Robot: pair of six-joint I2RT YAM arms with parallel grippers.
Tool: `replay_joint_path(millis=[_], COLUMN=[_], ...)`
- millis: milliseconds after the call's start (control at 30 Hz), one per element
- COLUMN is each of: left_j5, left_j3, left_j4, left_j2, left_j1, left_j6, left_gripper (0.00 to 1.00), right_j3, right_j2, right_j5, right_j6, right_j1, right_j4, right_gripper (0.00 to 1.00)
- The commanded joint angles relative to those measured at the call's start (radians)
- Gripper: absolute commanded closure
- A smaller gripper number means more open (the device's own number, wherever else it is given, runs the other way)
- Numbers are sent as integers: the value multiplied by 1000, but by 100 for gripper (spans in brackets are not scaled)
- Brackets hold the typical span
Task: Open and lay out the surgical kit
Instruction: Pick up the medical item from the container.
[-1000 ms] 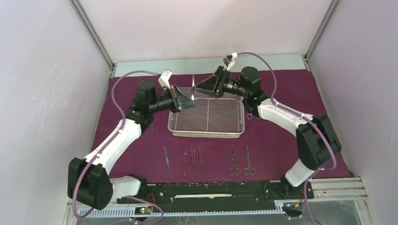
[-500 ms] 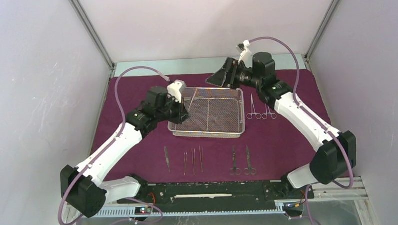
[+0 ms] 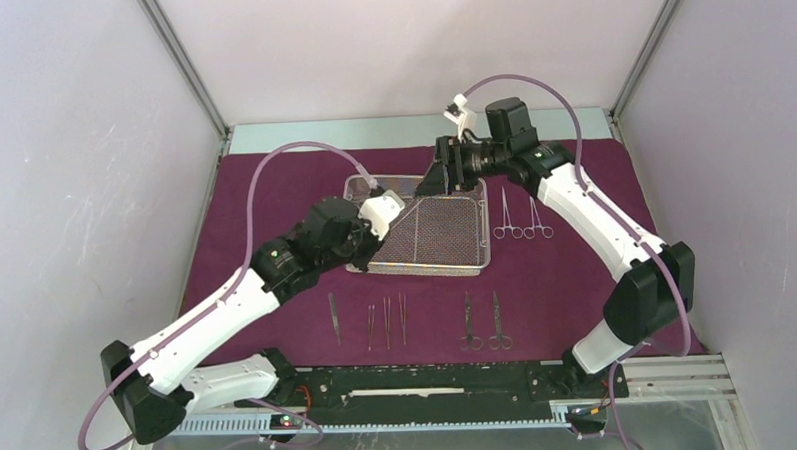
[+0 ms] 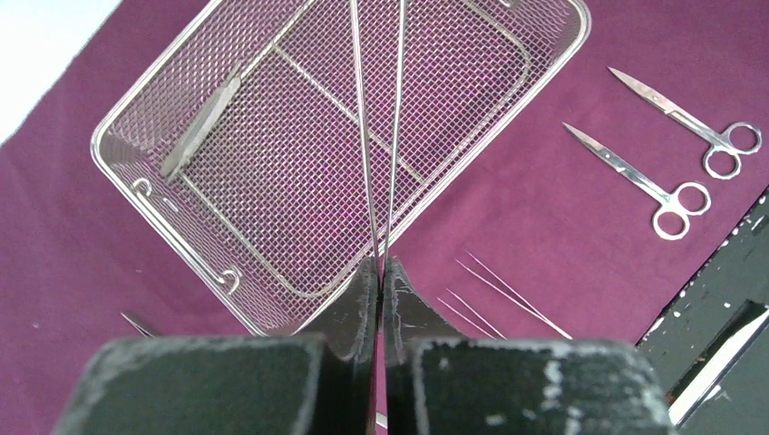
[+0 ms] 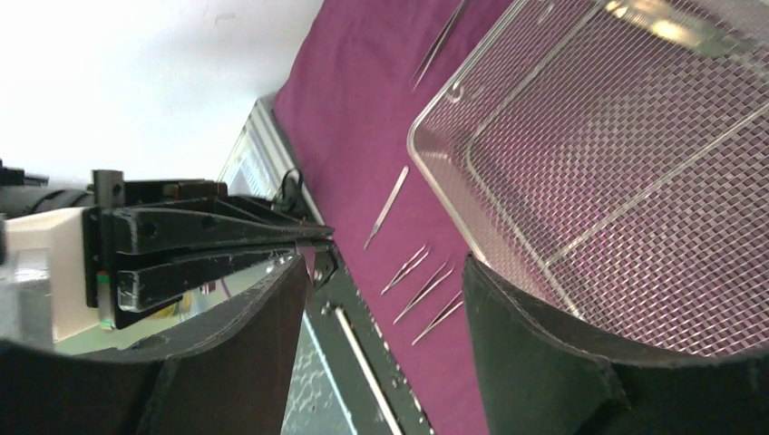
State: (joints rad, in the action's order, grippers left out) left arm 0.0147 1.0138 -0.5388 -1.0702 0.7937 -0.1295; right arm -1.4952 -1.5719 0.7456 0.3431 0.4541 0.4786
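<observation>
The maroon cloth (image 3: 576,269) lies spread flat with the wire-mesh tray (image 3: 478,237) on it. My left gripper (image 3: 373,244) (image 4: 381,267) hangs over the tray's near left corner, shut on a pair of long thin tweezers (image 4: 379,136) (image 3: 404,217) whose prongs reach out over the mesh. One flat steel instrument (image 4: 199,127) lies inside the tray (image 4: 118,136). My right gripper (image 3: 435,179) (image 5: 381,299) is open above the middle of the tray's far side, with nothing between its fingers (image 5: 562,344).
A slim blade (image 3: 334,317), three tweezers (image 3: 386,320) and two scissors (image 3: 483,322) lie in a row on the cloth's near edge. Two ring-handled clamps (image 3: 521,218) lie right of the tray. The black base rail (image 3: 430,379) runs along the front.
The two grippers met at the upright tweezers behind the tray. The right one opened and pulled away to the right; the left one carried the tweezers toward the tray's near left corner.
</observation>
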Motion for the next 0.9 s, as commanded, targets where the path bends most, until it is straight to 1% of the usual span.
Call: replay_joint_path(millis=[0, 167, 267, 367, 533, 700, 867], left_j5=[50, 76, 102, 124, 146, 174, 185], left_j3=[-14, -35, -40, -45, -63, -69, -72], left_j4=[25, 26, 28, 32, 40, 44, 49], left_j2=[53, 44, 38, 44, 55, 55, 59], left_j1=[55, 107, 135, 146, 157, 173, 174], left_j6=[-118, -167, -186, -202, -218, -229, -234], left_gripper=[100, 100, 100, 100, 100, 100, 100], right_j3=[-28, 1, -4, -7, 10, 8, -12], right_j2=[5, 24, 22, 20, 32, 44, 31], right_j5=[134, 183, 207, 210, 223, 244, 231], right_j6=[-106, -122, -157, -191, -216, -232, -275], right_j1=[13, 26, 41, 54, 55, 68, 91], right_j4=[91, 93, 130, 181, 209, 225, 283], right_gripper=[30, 33, 36, 41, 53, 57, 64])
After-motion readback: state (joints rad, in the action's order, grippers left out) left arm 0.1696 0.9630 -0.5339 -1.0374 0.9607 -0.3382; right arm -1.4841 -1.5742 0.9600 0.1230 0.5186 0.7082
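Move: The left hand already holds the two-pronged medical item, which sticks out forward and right. From the right hand, the item's middle lies some 5 cm back, 3 cm left and 3 cm lower. The right gripper is about 8 cm ahead of the left hand, 7 cm right and 6 cm higher. From the left hand, the wire tray's middle lies roughly 10 cm ahead, 6 cm right and 20 cm below, the laid-out tweezers 11 cm straight back and 20 cm below. The right hand comes back towards the robot about 7.5 cm, sinking slightly and swinging some 20 degrees counter-clockwise, to bring its open fingers to the free end of the item; on the way they narrow from about three-quarters open to about 40 percent. The left hand, fingers still shut on the item, eases back about 2 cm, then nearly stops, turning a little clockwise while its fingertips tilt up and its left side rises, each about 10 degrees. ##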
